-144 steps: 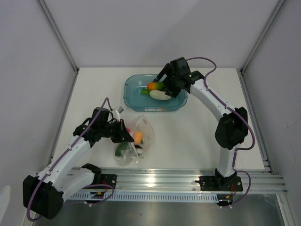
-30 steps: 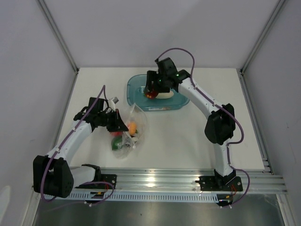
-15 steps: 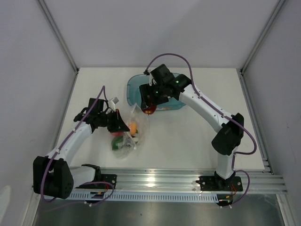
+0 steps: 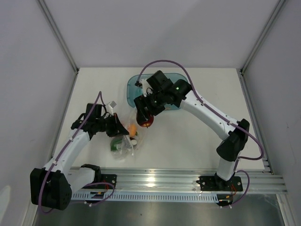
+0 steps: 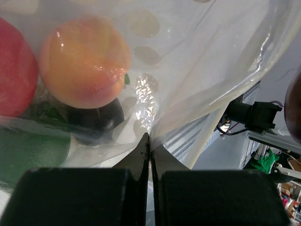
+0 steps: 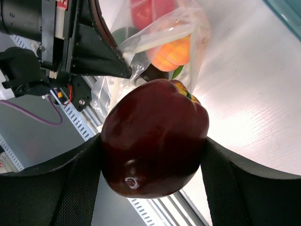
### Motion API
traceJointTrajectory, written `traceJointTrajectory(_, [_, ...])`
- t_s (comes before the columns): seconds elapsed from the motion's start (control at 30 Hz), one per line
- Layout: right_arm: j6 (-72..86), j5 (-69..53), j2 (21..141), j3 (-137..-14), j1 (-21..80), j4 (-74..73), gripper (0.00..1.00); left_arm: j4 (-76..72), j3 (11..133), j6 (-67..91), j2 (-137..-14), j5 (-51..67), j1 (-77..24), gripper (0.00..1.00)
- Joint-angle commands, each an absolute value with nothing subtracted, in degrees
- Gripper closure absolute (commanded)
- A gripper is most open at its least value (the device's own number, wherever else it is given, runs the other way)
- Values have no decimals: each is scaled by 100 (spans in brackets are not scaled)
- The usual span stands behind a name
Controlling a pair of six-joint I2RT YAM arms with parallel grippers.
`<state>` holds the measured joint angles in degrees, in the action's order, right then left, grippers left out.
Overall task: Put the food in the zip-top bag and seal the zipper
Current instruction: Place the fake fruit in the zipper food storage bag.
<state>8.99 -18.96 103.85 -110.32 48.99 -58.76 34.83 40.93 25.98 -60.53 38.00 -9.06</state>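
The clear zip-top bag [image 4: 126, 140] lies left of centre with a peach fruit [image 5: 84, 66], a red one [image 5: 14, 70], a green one [image 5: 33, 150] and a dark purple one [image 5: 94, 120] inside. My left gripper [image 4: 120, 128] is shut on the bag's edge and lifts it; its tips [image 5: 149, 141] pinch the plastic. My right gripper [image 6: 153, 155] is shut on a dark red apple-like fruit [image 6: 155, 136], held just right of the bag's mouth [image 4: 146, 118]. A pale band on the bag's rim [image 6: 155, 40] looks like the zipper, unsealed.
The teal tub [image 4: 132, 88] stands at the back centre, mostly hidden under my right arm. A metal rail [image 4: 178, 181] runs along the near edge of the table. Grey walls close in the left, right and back.
My right arm has carried the dark red fruit out of the tub, forward and left to the bag's mouth. The left gripper still pinches the bag and has shifted slightly.
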Motion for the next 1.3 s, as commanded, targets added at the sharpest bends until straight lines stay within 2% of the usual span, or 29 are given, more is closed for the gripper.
traceJointTrajectory(0.0, [712,-1987,9967,-10978,5088,-5907,100,3428,4087,2768,-5801,3823,-853,100])
traceJointTrajectory(0.33, [571,-1811,10450,-11487,5387,-5942,100,3621,4438,2786,-5757,3929,-853,99])
traceJointTrajectory(0.5, [939,-1617,10608,-11312,5484,-5713,99,3612,4544,2812,-5748,4060,-861,99])
traceJointTrajectory(0.67, [1072,-1486,10757,-11276,5598,-5546,84,3700,4631,2778,-5555,4149,-853,100])
traceJointTrajectory(0.73, [1081,-1424,10915,-11425,5625,-5607,82,3770,4702,2733,-5467,4105,-853,99])
traceJointTrajectory(0.8, [1055,-1380,10969,-11496,5660,-5651,73,3814,4763,2812,-5423,4043,-853,99])
traceJointTrajectory(0.83, [1011,-1380,10986,-11505,5678,-5651,62,3849,4807,2856,-5371,4052,-853,100])
traceJointTrajectory(0.9, [958,-1345,11048,-11549,5686,-5756,49,3858,4851,2953,-5309,4078,-853,99])
traceJointTrajectory(0.93, [923,-1197,11074,-11566,5687,-5809,36,3858,4860,2971,-5282,4061,-853,100])
traceJointTrajectory(1.03, [686,-967,10995,-11470,5695,-5880,16,3797,4869,3119,-5116,3754,-853,99])
traceJointTrajectory(1.07, [572,-845,10960,-11548,5695,-6002,1,3823,4930,3190,-5080,3675,-853,99])
traceJointTrajectory(1.27, [730,-686,10372,-11118,5616,-5756,1,4253,5159,3314,-5036,3341,-853,99])
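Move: The dark red fruit is already gripped in the right hand. The bag's mouth lies about 4 cm back, 4 cm left and 9 cm below that hand. Inside the bag, the peach is some 2 cm back, 6 cm left and 18 cm down from it, the avocado roughly 8 cm back and 14 cm left. From the left hand, pinching the rim, the mouth's middle is about 4 cm right, level fore-and-aft, and 1 cm lower. The dark red fruit is carried in the right hand a little back, then left and down into the bag's mouth, roughly 4 cm each way; there the fingers open wide and let go, the hand easing back right a little. Meanwhile the left hand keeps its pinch on the rim and lifts it about 6 cm, its fingertips tilting slightly up. ##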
